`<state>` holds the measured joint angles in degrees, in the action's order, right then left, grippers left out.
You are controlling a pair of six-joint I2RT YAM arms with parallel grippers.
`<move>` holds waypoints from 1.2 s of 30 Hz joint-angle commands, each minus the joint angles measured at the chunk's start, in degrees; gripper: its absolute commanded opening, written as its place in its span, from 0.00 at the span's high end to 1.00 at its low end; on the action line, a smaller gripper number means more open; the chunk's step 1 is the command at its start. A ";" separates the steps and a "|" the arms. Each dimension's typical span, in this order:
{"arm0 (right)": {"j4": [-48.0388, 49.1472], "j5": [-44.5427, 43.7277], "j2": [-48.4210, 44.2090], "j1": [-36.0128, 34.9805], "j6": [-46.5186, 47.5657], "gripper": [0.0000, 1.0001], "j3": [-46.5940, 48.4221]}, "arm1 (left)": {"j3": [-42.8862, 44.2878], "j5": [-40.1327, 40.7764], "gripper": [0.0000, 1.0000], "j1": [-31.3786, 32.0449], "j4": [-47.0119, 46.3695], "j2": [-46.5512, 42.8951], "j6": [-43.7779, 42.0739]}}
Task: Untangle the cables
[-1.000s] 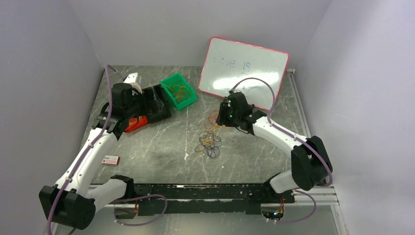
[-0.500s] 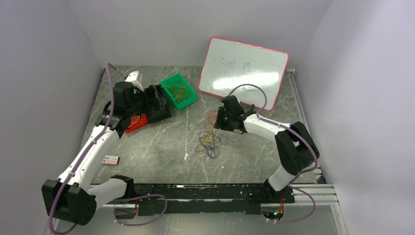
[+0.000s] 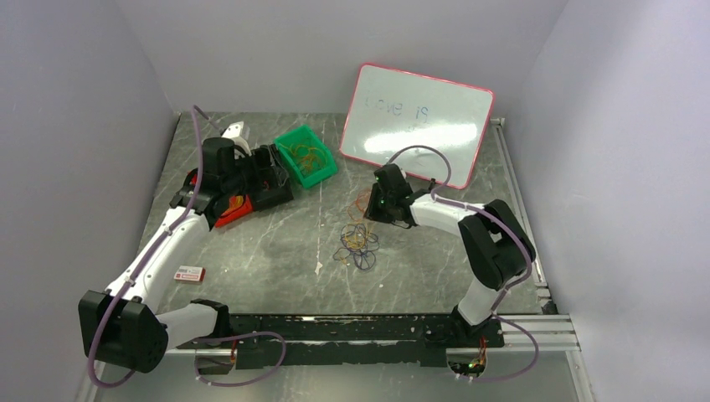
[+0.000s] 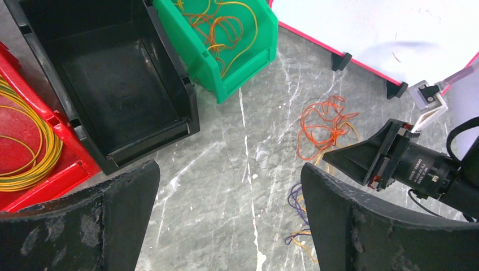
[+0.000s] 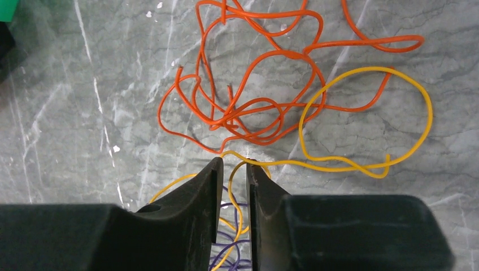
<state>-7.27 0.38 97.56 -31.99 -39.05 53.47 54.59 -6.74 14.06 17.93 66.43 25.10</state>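
Note:
The cables (image 3: 358, 239) lie in a loose tangle at mid-table: orange strands (image 5: 254, 107), a yellow strand (image 5: 327, 167) and purple ones (image 5: 231, 248). My right gripper (image 5: 234, 166) hangs low over the tangle's far end (image 3: 368, 213). Its jaws stand narrowly apart, and a yellow loop runs through the gap without being pinched. My left gripper (image 4: 229, 169) is wide open and holds nothing. It hovers by the black bin (image 3: 266, 166), looking across bare table toward the tangle. More orange and yellow cables lie in the green bin (image 4: 248, 51), and yellow ones in the red bin (image 4: 28, 113).
The black bin (image 4: 113, 73) sits between the red and green bins at the back left. A pink-framed whiteboard (image 3: 419, 126) leans at the back right. A small red-and-white box (image 3: 189, 273) lies near the left arm. Grey walls close in three sides.
The right arm folded in and brought its gripper down to the tangle's far end while its jaws narrowed. The left gripper shifted slightly to the right and stayed wide open.

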 commanded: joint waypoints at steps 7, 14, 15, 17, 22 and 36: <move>1.82 0.18 2.09 -0.26 -0.46 0.86 1.02 | 0.96 -0.98 0.00 -0.36 -1.51 -0.96 1.15; 3.66 -0.57 -4.22 -0.27 0.09 1.00 -0.72 | 1.43 -0.54 0.00 -0.40 -1.32 -0.93 1.12; 3.21 -1.33 -5.42 -0.25 0.23 1.00 -0.74 | 1.57 -0.45 0.00 -0.36 -1.36 -1.02 0.96; 2.27 -2.55 -7.83 -0.22 0.44 1.00 -1.05 | 2.02 -0.02 0.01 -0.38 -1.20 -1.08 0.47; -0.98 -4.09 -13.06 -0.27 1.89 1.00 -0.45 | 2.80 0.19 0.02 -0.35 -1.70 -1.37 -0.80; -4.19 -0.86 -28.22 -1.91 5.00 1.00 8.84 | -6.61 -22.42 0.03 0.32 -30.33 -5.16 0.36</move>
<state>-11.53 -1.41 73.01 -32.56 -35.03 56.82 52.38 -18.20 14.02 5.19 63.72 24.23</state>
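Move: The yellow cable's strand lies about 1 cm below the right hand, between its still-open fingertips. The orange cable's loops lie some 5 cm ahead, level with that hand sideways. The purple cable's tangle is about 7 cm back and 2 cm left; both lie roughly 2 cm below it. From the left hand the yellow strand is some 23 cm to the right, 1 cm back and 19 cm below. The right fingers pinch the yellow strand and lift it some 18 cm; the left hand rises 5 cm and shifts rightward. ##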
